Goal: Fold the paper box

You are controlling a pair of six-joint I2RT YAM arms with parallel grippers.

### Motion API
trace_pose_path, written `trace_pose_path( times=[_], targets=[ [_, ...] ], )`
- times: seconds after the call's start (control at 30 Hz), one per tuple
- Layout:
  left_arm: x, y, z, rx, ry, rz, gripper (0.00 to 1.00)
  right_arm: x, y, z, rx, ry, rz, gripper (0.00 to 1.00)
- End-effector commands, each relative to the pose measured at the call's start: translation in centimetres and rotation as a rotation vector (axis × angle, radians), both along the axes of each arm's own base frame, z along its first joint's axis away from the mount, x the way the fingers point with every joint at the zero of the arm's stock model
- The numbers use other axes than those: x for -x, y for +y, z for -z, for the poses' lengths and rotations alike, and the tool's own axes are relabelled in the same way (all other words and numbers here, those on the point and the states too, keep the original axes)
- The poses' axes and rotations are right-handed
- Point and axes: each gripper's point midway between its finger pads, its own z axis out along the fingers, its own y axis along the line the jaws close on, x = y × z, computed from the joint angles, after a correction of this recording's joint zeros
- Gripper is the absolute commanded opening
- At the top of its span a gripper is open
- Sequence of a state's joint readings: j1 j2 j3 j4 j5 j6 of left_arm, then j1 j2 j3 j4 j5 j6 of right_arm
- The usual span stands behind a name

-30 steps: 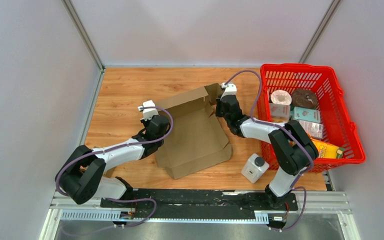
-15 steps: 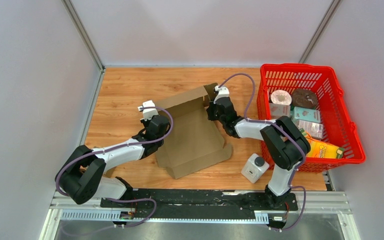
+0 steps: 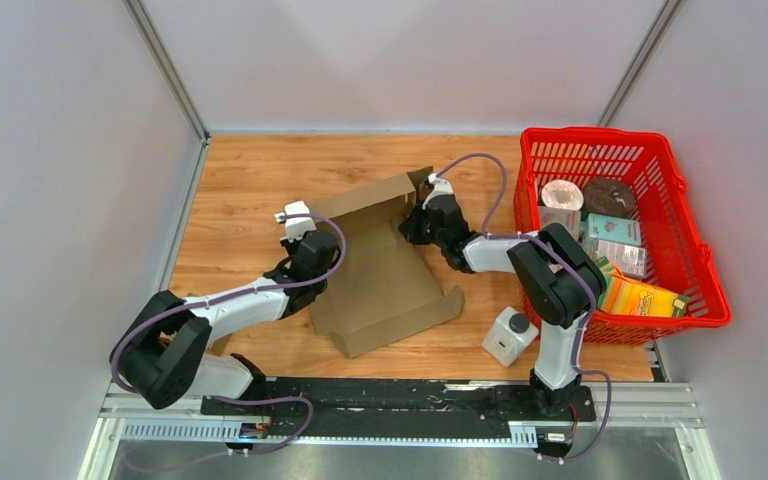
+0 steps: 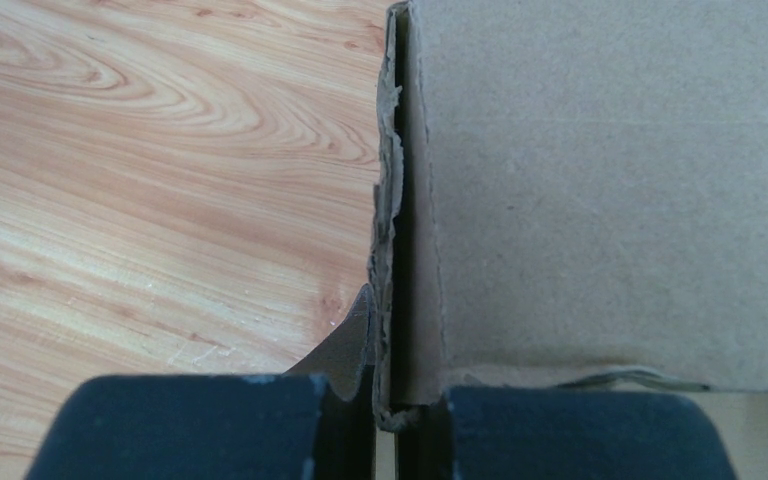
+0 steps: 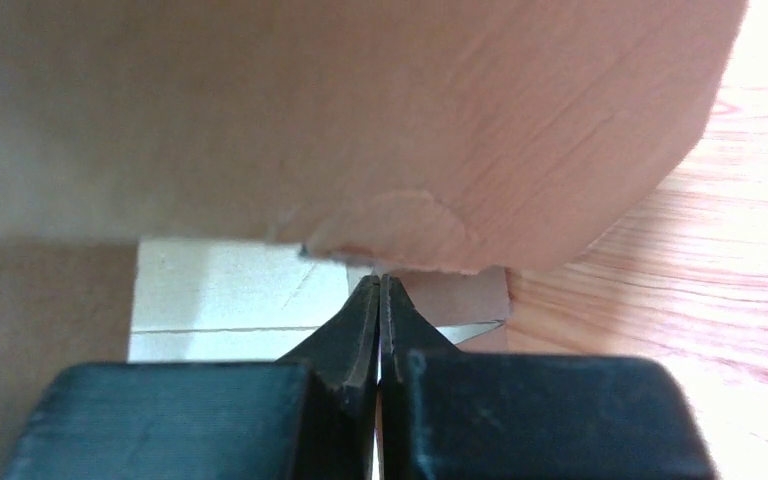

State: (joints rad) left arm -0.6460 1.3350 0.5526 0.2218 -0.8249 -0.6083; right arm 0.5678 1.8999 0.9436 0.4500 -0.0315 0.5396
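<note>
The brown paper box lies half folded in the middle of the wooden table, its back wall raised. My left gripper is shut on the box's left side wall. In the left wrist view the ragged cardboard edge runs straight down between the fingers of the left gripper. My right gripper is at the box's right rear corner. It is shut with nothing between its fingers. In the right wrist view the right gripper has its tips against the underside of a curved cardboard flap.
A red basket with several packaged goods fills the right side of the table. A small white container with a dark cap stands near the front edge, right of the box. Grey walls close in the table on three sides.
My right gripper has moved left toward the box, pushing the right rear flap inward. The left arm and its grip have stayed still.
</note>
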Motion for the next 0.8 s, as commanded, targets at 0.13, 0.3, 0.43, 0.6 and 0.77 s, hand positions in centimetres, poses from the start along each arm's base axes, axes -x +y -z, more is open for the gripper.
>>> trace_pose_path(
  times=[0.13,0.3,0.43,0.6,0.77],
  targets=[
    [0.2,-0.1,-0.6,0.055,-0.036,-0.007,0.00,3.8,-3.5,-3.0,0.178,0.147,-0.080,0.33],
    [0.2,-0.1,-0.5,0.058,-0.034,-0.005,0.00,7.7,-4.7,-1.4,0.171,0.232,-0.108,0.34],
    [0.3,0.0,-0.6,0.067,-0.041,-0.007,0.00,8.3,-5.5,-1.3,0.159,0.188,-0.083,0.35],
    [0.5,0.1,-0.8,0.078,-0.057,-0.004,0.00,7.8,-8.4,0.6,0.288,0.224,0.034,0.36],
    [0.6,0.2,-0.7,0.082,-0.058,-0.006,0.00,7.3,-12.5,1.1,0.411,0.251,0.243,0.44]
  ],
)
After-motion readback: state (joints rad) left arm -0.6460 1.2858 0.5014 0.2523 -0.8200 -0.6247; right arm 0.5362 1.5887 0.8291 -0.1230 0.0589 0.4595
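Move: The paper box's right side flap has its middle about 9 cm back, 8 cm right and 3 cm below the right hand. The far corner tab is some 6 cm ahead of that hand, 4 cm right and slightly higher; the near corner tab is about 16 cm back, 12 cm right and 3 cm below. From the left hand, pinching the far wall's left end, the side flap is roughly 12 cm back, 31 cm right and 7 cm below. Opening partway, the right hand arcs 9 cm right and 9 back, rising then dropping astride the side flap. ##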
